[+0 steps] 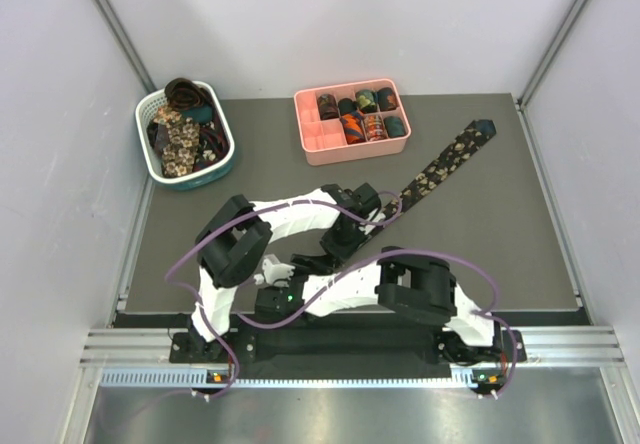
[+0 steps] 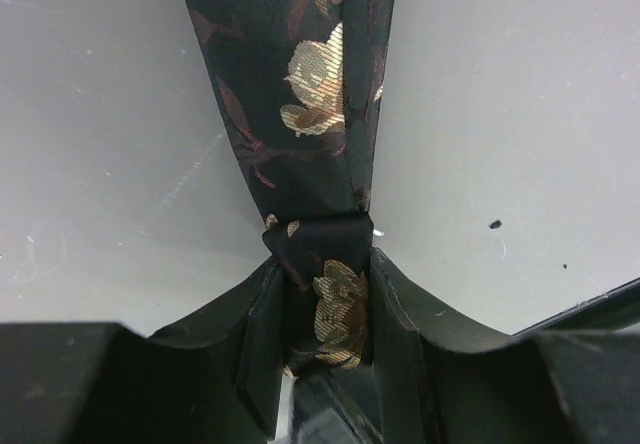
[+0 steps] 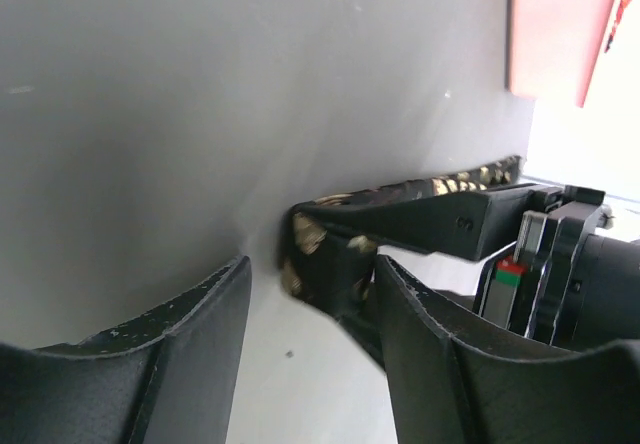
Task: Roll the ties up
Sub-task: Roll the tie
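A dark tie (image 1: pixel 445 164) with beige flowers lies diagonally on the grey mat, its pointed end toward the far right. Its near end is wound into a small coil (image 2: pixel 335 304). My left gripper (image 2: pixel 325 259) has that coil between its fingers, and the strip (image 2: pixel 300 84) runs straight away from the jaws. In the right wrist view the coil (image 3: pixel 305 234) sits just past my right gripper (image 3: pixel 312 264), under the left gripper's finger (image 3: pixel 430 219). The right gripper stands open with nothing between its fingers.
A pink divided tray (image 1: pixel 350 149) at the back centre holds several rolled ties (image 1: pixel 365 114); its corner shows in the right wrist view (image 3: pixel 555 34). At the back left stands a white-and-teal basket (image 1: pixel 143 129) with several loose ties (image 1: pixel 180 129). Both arms cross over the near middle.
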Motion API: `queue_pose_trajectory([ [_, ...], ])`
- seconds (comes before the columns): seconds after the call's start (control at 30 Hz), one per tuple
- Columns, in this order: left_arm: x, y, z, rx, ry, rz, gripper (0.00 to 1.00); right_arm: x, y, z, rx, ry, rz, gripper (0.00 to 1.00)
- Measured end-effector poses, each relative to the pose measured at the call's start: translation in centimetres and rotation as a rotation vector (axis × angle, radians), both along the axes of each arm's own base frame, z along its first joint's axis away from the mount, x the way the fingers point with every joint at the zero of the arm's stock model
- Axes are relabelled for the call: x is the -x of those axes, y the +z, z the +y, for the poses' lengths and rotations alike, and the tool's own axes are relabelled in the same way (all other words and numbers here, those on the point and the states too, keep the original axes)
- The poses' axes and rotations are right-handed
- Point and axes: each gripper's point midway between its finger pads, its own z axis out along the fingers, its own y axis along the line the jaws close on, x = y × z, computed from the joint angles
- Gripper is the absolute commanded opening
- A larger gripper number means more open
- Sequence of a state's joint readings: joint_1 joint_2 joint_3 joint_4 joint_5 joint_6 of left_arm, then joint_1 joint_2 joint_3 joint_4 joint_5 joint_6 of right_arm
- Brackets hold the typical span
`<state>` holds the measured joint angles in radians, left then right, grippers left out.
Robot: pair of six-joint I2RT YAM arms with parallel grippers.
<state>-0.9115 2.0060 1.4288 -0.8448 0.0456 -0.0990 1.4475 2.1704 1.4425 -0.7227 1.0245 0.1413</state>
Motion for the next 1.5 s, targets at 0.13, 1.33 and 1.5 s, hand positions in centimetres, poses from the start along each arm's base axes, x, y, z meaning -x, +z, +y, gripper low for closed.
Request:
queue_pose_trajectory([
  [0.13,0.0,0.0,0.0,-0.009,0.004,0.005,0.41,-1.0,-0.1,-0.7,0.015,-0.031,-0.008,0.52],
  [1.33,-6.1,5.1,-2.9,0.156,0.008,-0.219,0.94,-1.2,-1.4,-1.1,-0.16,-0.104,0.08,0.0],
  [1.5,-10.0,11.7,-1.8,0.338,0.129,-0.428,0.99,-1.3,-1.3,-1.3,-0.22,-0.093,0.115,0.0],
])
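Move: The rolled end of the tie sits between the left hand's fingers, down at the table. From the right hand it lies about 2 cm ahead, 2 cm to the right and 2 cm lower. The middle of the flat tie strip, running out to the far right, is about 14 cm ahead of the left hand and 15 cm to its right; the pink box stands some 30 cm ahead of the left hand and 3 cm to its right. Easing forward, down and slightly right by 1 to 2 cm, the right hand brings its open fingers onto the roll's near edge, closes until it pinches the fabric, and holds there with a slight roll of the wrist. The left hand keeps still until then, opens wide, lets go and pulls away quickly, about 10 cm forward and 12 cm up, its fingers tipping outward some 30 degrees. ##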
